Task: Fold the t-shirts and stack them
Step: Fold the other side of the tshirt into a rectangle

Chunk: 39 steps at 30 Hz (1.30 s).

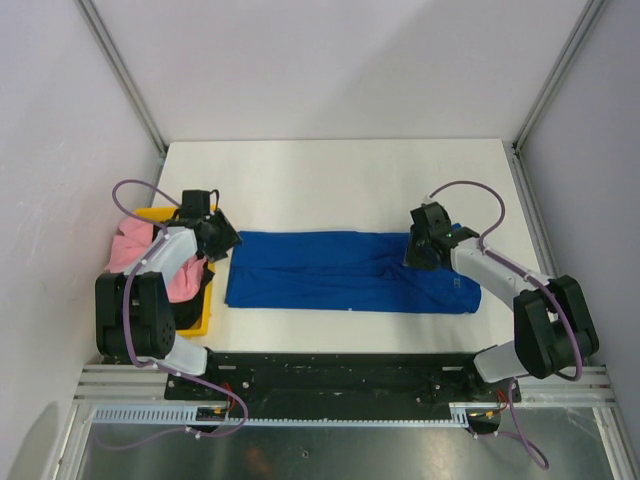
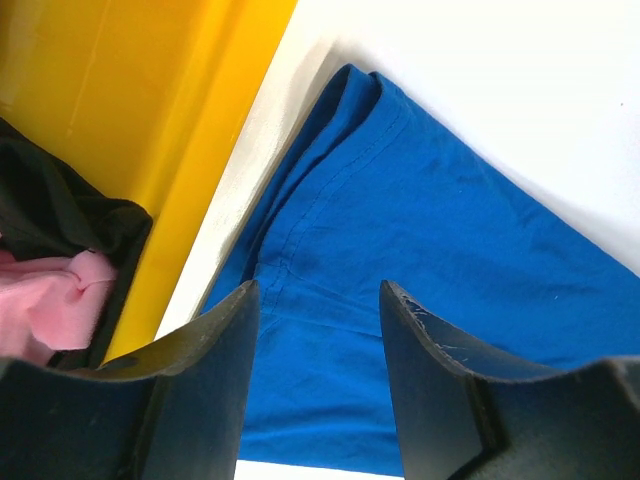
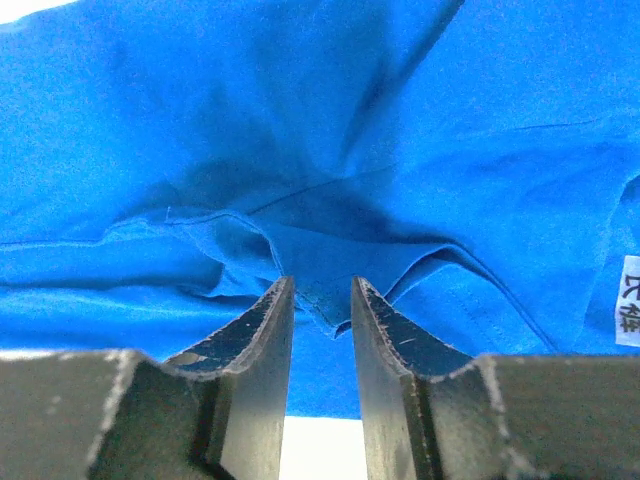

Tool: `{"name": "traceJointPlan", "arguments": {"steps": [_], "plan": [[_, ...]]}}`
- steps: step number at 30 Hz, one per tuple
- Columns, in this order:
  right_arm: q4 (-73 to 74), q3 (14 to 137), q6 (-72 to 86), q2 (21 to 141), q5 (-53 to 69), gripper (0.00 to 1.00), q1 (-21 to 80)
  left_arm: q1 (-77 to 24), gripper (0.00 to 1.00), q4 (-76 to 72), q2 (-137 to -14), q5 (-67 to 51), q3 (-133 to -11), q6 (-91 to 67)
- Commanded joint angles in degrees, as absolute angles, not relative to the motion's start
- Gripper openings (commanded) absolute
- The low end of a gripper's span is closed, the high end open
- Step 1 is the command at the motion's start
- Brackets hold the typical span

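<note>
A royal-blue t-shirt (image 1: 340, 272) lies folded into a long band across the middle of the white table. My left gripper (image 1: 222, 243) hovers over its left end, jaws open, only flat blue cloth (image 2: 420, 220) showing between them (image 2: 318, 290). My right gripper (image 1: 415, 258) is low over the shirt's right part. Its fingers stand a narrow gap apart (image 3: 322, 282), and a folded hem corner of the blue cloth (image 3: 300, 120) lies between the tips, not pinched. A pink t-shirt (image 1: 130, 250) (image 2: 50, 300) and a black one (image 2: 40, 210) sit bunched in the bin.
The yellow plastic bin (image 1: 203, 312) (image 2: 150, 100) stands at the table's left edge, right beside the left arm. A white label (image 3: 628, 300) shows on the blue shirt at the right. Grey walls and metal rails enclose the table (image 1: 330, 180).
</note>
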<state>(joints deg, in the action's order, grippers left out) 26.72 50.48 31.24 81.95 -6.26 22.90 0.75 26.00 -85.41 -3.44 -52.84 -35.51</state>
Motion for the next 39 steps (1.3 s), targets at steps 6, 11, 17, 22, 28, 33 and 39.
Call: {"name": "traceJointPlan", "arguments": {"steps": [6, 11, 17, 22, 28, 33, 39], "plan": [[24.32, 50.36, 24.56, 83.72, -11.16, 0.37, 25.43, 0.53, 0.56, 24.92, -85.29, -4.30, -53.12, -34.54], [24.76, 50.36, 24.48, 84.55, -11.28, 0.31, 25.53, 0.53, 0.56, 24.89, -85.26, -4.15, -53.00, -34.53], [26.12, 50.43, 25.04, 83.16, -11.16, 0.03, 25.55, 0.53, 0.56, 24.92, -85.16, -4.18, -52.94, -34.63], [28.00, 50.53, 26.40, 81.31, -7.54, 0.00, 25.58, 0.53, 0.56, 24.93, -85.14, -4.28, -52.97, -34.67], [30.10, 50.54, 27.91, 79.66, -4.38, 0.00, 26.05, 0.53, 0.56, 24.94, -85.16, -4.32, -52.94, -34.74], [31.69, 50.54, 30.11, 77.96, -1.76, 0.00, 27.35, 0.53, 0.56, 24.92, -85.17, -4.42, -52.89, -34.76], [33.44, 50.54, 34.05, 78.41, 1.28, 0.00, 29.62, 0.53, 0.56, 24.94, -85.09, -4.56, -52.83, -34.83]]}}
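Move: The loose sleeve hem of the blue t-shirt lies almost straight under the right hand's half-open fingers, about 1 cm down. The shirt's near edge runs some 8 cm back and its far edge 8 cm ahead; the white label is about 11 cm to the right and 2 cm back, all roughly 2 cm lower than the hand. From the left hand that hem lies about 39 cm to the right, 6 cm back and 3 cm down. The right hand sinks about 1 cm onto the loose sleeve hem, tilting its left side slightly down, and shuts its half-open fingers to pinch the cloth, turning slightly counter-clockwise. With the fingers kept shut it then draws the hem back and to the left, some 5 cm in all towards the shirt's near edge, rising about 1.5 cm and levelling out as it goes. ##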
